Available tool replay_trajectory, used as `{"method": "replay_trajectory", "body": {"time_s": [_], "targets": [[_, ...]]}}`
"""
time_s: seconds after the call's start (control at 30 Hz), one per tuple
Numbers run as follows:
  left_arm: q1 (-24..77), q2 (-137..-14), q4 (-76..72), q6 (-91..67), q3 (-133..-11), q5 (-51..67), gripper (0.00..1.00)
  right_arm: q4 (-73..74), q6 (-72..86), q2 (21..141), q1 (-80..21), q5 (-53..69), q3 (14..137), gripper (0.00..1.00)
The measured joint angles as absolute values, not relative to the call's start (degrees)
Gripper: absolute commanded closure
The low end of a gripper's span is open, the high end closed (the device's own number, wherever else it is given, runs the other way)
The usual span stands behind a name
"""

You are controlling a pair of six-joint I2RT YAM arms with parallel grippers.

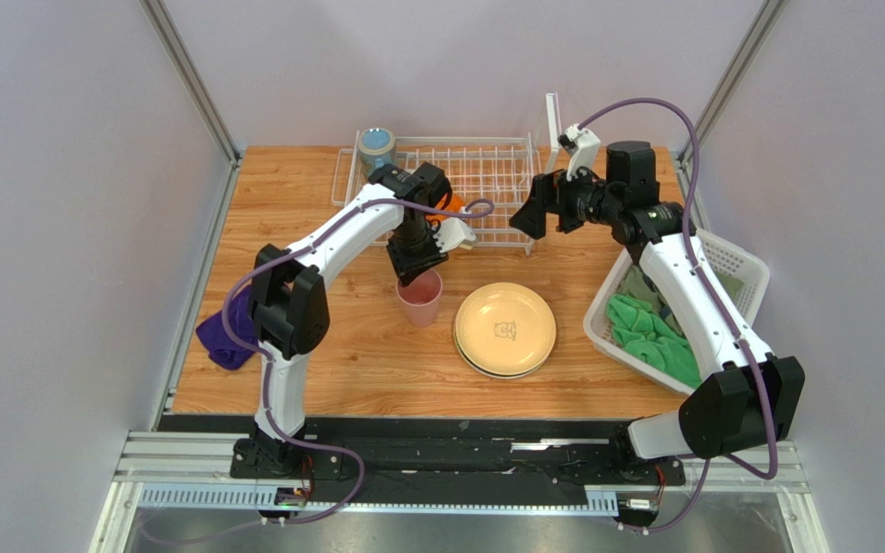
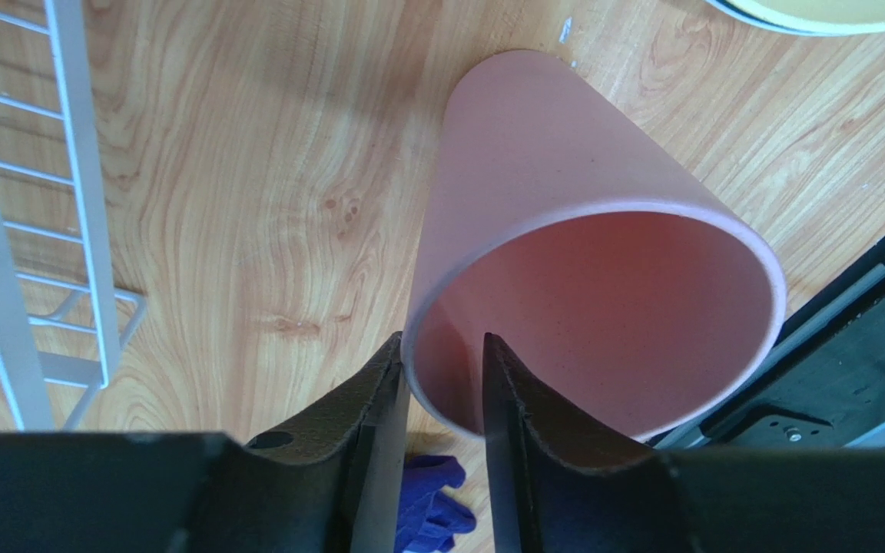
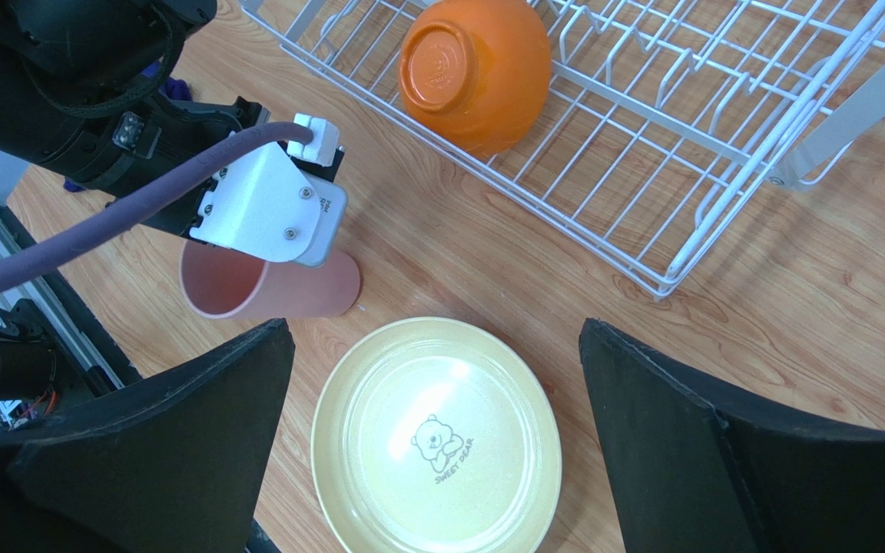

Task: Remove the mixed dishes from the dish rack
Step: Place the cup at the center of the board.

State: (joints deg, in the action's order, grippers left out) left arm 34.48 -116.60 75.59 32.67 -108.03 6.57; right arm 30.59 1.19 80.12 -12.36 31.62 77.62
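Observation:
A pink tumbler stands upright on the wooden table, left of a cream-yellow plate that lies on a second plate's rim. My left gripper straddles the tumbler's rim, one finger inside and one outside, with a gap wider than the wall. The white wire dish rack holds an upside-down orange bowl and a blue mug in its far left corner. My right gripper hovers wide open at the rack's right end, holding nothing.
A purple cloth lies at the table's left edge. A white lattice basket with green cloths sits at the right edge. The rack's tall white panel rises behind my right wrist. Grey walls close in three sides.

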Motion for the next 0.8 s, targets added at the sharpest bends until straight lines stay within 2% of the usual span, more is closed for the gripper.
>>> {"method": "replay_trajectory", "body": {"time_s": [0.2,0.37,0.57,0.6,0.8], "targets": [[34.48,-116.6,75.5,32.34,-109.38,6.98,0.49,30.59,1.17,80.12,-12.19,31.66,77.62,0.01],[34.48,-116.6,75.33,32.16,-109.49,7.03,0.45,30.59,1.17,80.12,-12.19,31.81,77.62,0.01],[34.48,-115.74,73.89,31.53,-109.69,6.98,0.3,30.57,1.19,80.12,-12.12,31.81,77.62,0.0],[34.48,-115.18,73.56,31.38,-109.69,6.98,0.24,30.57,1.21,80.12,-12.12,31.79,77.62,0.0],[34.48,-108.97,70.3,30.87,-109.67,6.96,0.14,30.33,1.67,80.88,-12.08,31.77,77.62,0.01]]}}
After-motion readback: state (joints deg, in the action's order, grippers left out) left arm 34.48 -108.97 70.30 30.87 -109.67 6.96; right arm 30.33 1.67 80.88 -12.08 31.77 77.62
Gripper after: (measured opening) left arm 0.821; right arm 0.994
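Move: Astride the pink cup's left, rack-side rim, the left hand has the cup's middle about 3 cm to its right, 2 cm back and 5 cm below. The stacked plates lie some 18 cm right, 6 cm back and 10 cm below; the orange bowl in the rack is about 14 cm ahead, 8 cm right and 4 cm lower. From the right hand, the cup is some 20 cm left, 6 cm back and 20 cm below. Opening further from about a third to four-fifths, the left fingers ease off the cup's rim, barely rising at first. Then the hand lifts ever faster, about 6 cm in all and a couple of centimetres forward towards the rack, its downward-pointing fingertips swinging forward and right by some 15 degrees. ##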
